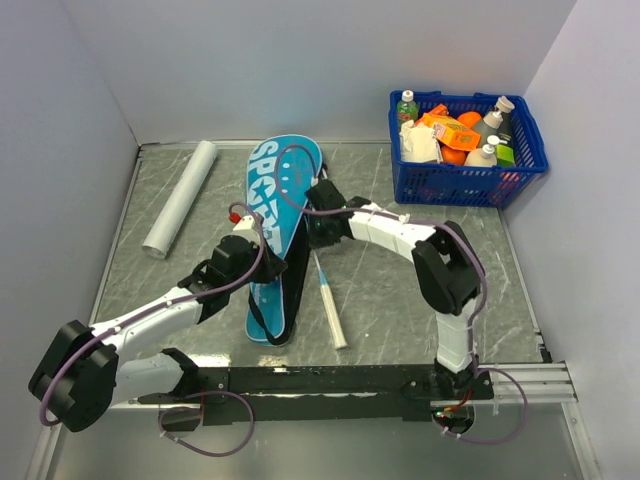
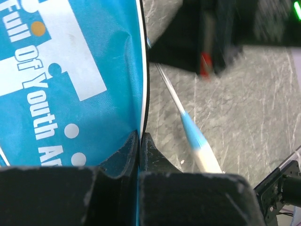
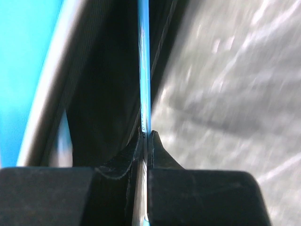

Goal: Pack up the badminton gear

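Note:
The teal bag [image 1: 272, 215] lies lengthwise in the middle of the table, its black open side [image 1: 297, 270] facing right. My left gripper [image 1: 262, 236] is shut on the bag's white-piped edge [image 2: 142, 84], its fingertips [image 2: 149, 141] pinching the fabric. One light-blue racket [image 1: 323, 272] pokes out of the opening, its white handle [image 1: 334, 315] resting on the table. My right gripper [image 1: 319, 236] is shut on the racket's thin blue shaft [image 3: 144, 70] at the mouth of the bag. In the left wrist view the racket's shaft and handle [image 2: 194, 136] run down to the right.
A blue basket [image 1: 520, 160] of groceries stands at the back right corner. A white rolled tube [image 1: 181, 197] lies at the back left. The bag's black strap [image 1: 262, 325] loops at its near end. Grey walls close in the table on both sides.

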Controlling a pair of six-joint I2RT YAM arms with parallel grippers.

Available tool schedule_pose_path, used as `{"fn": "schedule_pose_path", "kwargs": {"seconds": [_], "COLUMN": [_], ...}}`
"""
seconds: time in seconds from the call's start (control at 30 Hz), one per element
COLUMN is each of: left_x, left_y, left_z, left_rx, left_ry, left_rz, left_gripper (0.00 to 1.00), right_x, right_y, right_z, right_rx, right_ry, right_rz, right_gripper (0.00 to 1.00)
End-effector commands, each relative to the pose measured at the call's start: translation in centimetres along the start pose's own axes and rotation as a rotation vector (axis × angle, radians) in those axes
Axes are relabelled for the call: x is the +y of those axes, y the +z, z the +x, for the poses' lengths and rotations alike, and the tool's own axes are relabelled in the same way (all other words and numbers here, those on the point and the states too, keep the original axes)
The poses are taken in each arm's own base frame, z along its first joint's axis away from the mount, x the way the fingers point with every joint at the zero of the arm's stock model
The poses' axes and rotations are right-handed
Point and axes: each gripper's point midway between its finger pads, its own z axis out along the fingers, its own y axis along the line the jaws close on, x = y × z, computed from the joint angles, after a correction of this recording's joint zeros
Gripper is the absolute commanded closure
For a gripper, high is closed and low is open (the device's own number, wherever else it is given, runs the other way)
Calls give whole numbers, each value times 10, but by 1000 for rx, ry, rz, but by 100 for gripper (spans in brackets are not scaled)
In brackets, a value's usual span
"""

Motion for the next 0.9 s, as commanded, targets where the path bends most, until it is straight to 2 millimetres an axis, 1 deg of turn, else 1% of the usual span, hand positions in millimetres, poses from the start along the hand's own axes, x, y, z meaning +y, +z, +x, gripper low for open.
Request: {"fn": "schedule_pose_path", "kwargs": {"seconds": [0.0, 0.03, 0.07, 0.1, 0.17, 0.27, 0.33, 0.43, 0.47, 0.5, 0.53, 0.57, 0.6, 0.63, 0.73, 0.77, 0.8, 0.83, 0.87], "left_x": [-18, -18, -18, -18, -17, -17, -17, -17, -18, -17, -16, -17, -15, -15, -15, -16, -15, -15, -15], "left_y": [-2, -2, -2, -2, -3, -2, -1, 2, 3, 5, 6, 7, 9, 10, 12, 13, 13, 13, 12], "left_z": [-11, -11, -9, -9, -10, -10, -10, -10, -11, -9, -8, -8, -8, -7, -7, -8, -8, -9, -10], "left_rx": [-39, -39, -35, -36, -37, -35, -34, -32, -35, -28, -24, -23, -22, -20, -17, -19, -18, -21, -23], "left_ry": [-11, -13, -15, -15, -16, -11, -13, -19, -19, -21, -22, -19, -19, -19, -15, -12, -11, -9, -6], "left_rz": [82, 85, 84, 86, 82, 77, 76, 80, 84, 81, 79, 80, 75, 72, 71, 73, 67, 66, 68], "left_gripper": [99, 99, 99, 99, 99, 99, 99, 99, 99, 99, 99, 99, 99, 99, 99, 99, 99, 99, 99], "right_x": [18, 24, 29, 30, 37, 43, 46, 48, 47, 48, 48, 45, 45, 43, 35, 30, 29, 24, 18], "right_y": [6, 8, 6, 17, 24, 29, 30, 31, 32, 31, 29, 26, 23, 20, 2, -9, -16, -23, -35], "right_z": [-85, -91, -105, -105, -114, -118, -116, -108, -98, -97, -92, -84, -82, -78, -68, -63, -61, -59, -52], "right_rx": [-198, -201, -223, -210, -214, -220, -218, -210, -186, -195, -185, -175, -178, -175, -175, -181, -189, -199, -207], "right_ry": [37, 37, 44, 54, 72, 95, 107, 112, 116, 114, 111, 105, 100, 93, 69, 60, 52, 49, 42], "right_rz": [-77, -103, -125, -134, -171, -202, -217, -248, -263, -278, -287, -287, -297, -294, -287, -285, -288, -280, -271], "right_gripper": [100, 100, 100, 100, 100, 100, 96, 89, 86, 83, 73, 69, 66, 60, 52, 50, 49, 45, 44]}}
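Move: The right hand already holds the racket's shaft at the bag's open side, with the bag's middle about 9 cm to its left and level fore-and-aft, some 2 cm lower. The racket's handle trails about 17 cm back and 4 cm right of that hand. The left hand still pinches the bag's raised edge; from it the bag's middle is roughly 7 cm ahead, 2 cm left and 4 cm below. The right hand slides the racket 8 cm forward into the bag, opens, backs 5 cm; left lowers the pinched edge. ##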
